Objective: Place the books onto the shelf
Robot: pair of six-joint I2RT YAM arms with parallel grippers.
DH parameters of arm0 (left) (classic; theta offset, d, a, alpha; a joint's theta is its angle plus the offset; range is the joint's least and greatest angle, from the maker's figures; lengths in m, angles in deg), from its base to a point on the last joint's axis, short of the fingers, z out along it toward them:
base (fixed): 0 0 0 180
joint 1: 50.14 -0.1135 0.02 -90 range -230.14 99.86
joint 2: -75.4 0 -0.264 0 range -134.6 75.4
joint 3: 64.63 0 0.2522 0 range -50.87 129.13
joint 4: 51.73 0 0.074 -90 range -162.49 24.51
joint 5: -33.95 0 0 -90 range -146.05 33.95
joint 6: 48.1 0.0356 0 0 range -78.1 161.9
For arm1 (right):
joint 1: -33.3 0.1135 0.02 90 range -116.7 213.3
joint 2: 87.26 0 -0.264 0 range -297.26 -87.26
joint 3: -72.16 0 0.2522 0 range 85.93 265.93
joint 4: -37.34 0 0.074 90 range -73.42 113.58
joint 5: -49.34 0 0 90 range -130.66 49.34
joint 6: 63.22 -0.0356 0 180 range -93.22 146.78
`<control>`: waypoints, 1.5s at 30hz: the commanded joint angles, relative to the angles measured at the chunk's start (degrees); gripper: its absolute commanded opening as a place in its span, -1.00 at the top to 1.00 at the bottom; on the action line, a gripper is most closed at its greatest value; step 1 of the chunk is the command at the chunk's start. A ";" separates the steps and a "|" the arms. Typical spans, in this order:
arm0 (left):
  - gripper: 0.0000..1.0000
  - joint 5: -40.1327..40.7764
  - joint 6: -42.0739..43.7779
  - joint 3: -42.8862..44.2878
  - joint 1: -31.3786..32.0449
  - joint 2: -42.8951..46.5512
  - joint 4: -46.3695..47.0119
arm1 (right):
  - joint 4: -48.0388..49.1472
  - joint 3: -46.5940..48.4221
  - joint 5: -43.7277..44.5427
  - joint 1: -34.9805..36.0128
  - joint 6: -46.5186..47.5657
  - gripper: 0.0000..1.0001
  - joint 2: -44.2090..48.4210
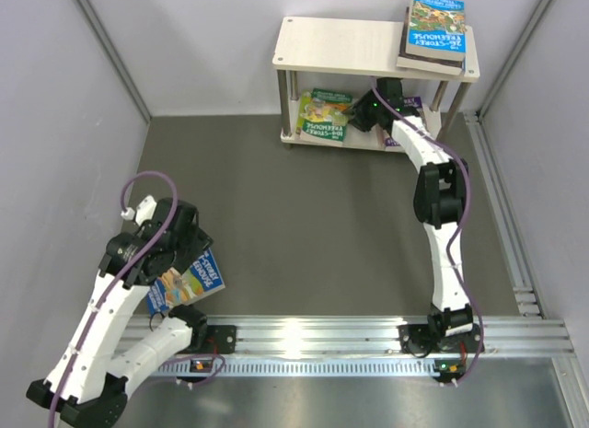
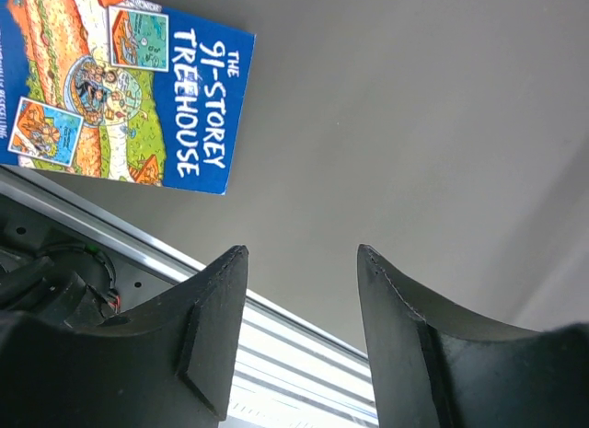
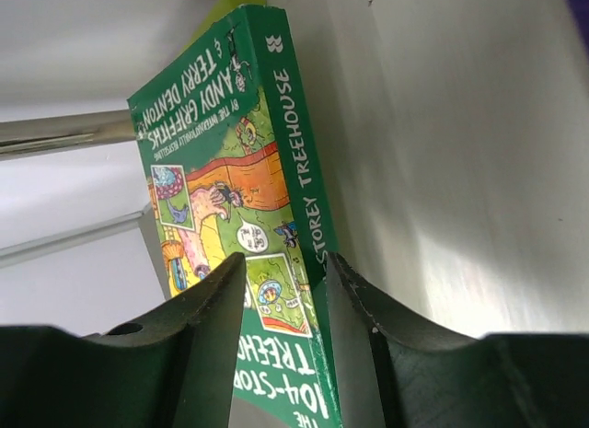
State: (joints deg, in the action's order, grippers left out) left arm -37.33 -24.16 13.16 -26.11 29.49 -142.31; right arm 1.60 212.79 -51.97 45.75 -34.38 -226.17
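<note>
The shelf stands at the back. A blue book tops a small stack on the right end of its upper board. On the lower board lies a green book, and a purple one is half hidden behind my right arm. My right gripper reaches into the lower tier. In the right wrist view the gripper is part open at the spine edge of the green book. Another blue book lies flat on the floor by my left arm. My left gripper hangs open and empty beside it.
An aluminium rail runs along the near edge under both arm bases, also seen below the left fingers as the rail. Grey walls close in on the left, right and back. A silver shelf post stands left of the green book.
</note>
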 commanded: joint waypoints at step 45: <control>-0.96 0.18 4.60 -6.72 -4.84 -12.70 1.23 | 13.72 -63.65 -8.89 14.17 14.67 -0.99 50.48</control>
State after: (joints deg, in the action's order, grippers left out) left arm -37.66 -23.36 7.39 -26.85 21.36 -142.22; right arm 17.40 154.33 -57.42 57.33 -22.01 -178.72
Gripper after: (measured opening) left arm 0.952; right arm 0.996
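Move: The green 104-storey book's middle lies about 6 cm to the left of my right hand and 3 cm below, neither farther out nor nearer; my fingers are at its spine. The lime book sticks out from under it, its middle some 9 cm left, level ahead, 6 cm down. The purple book is roughly 15 cm to my right hand's right, also level ahead. From my left hand, the 91-storey book lies about 10 cm left, 2 cm back and 20 cm below. With my right fingers at the green book's spine, I push it left about 4 cm and slightly forward along the lower shelf. Then I leave it, pulling back some 25 cm out of the shelf, rising and later drifting left, turning about 20 degrees counter-clockwise while the fingers open wide. Late on, my left hand opens wide and sinks some 6 cm, tipping down towards the 91-storey book. ##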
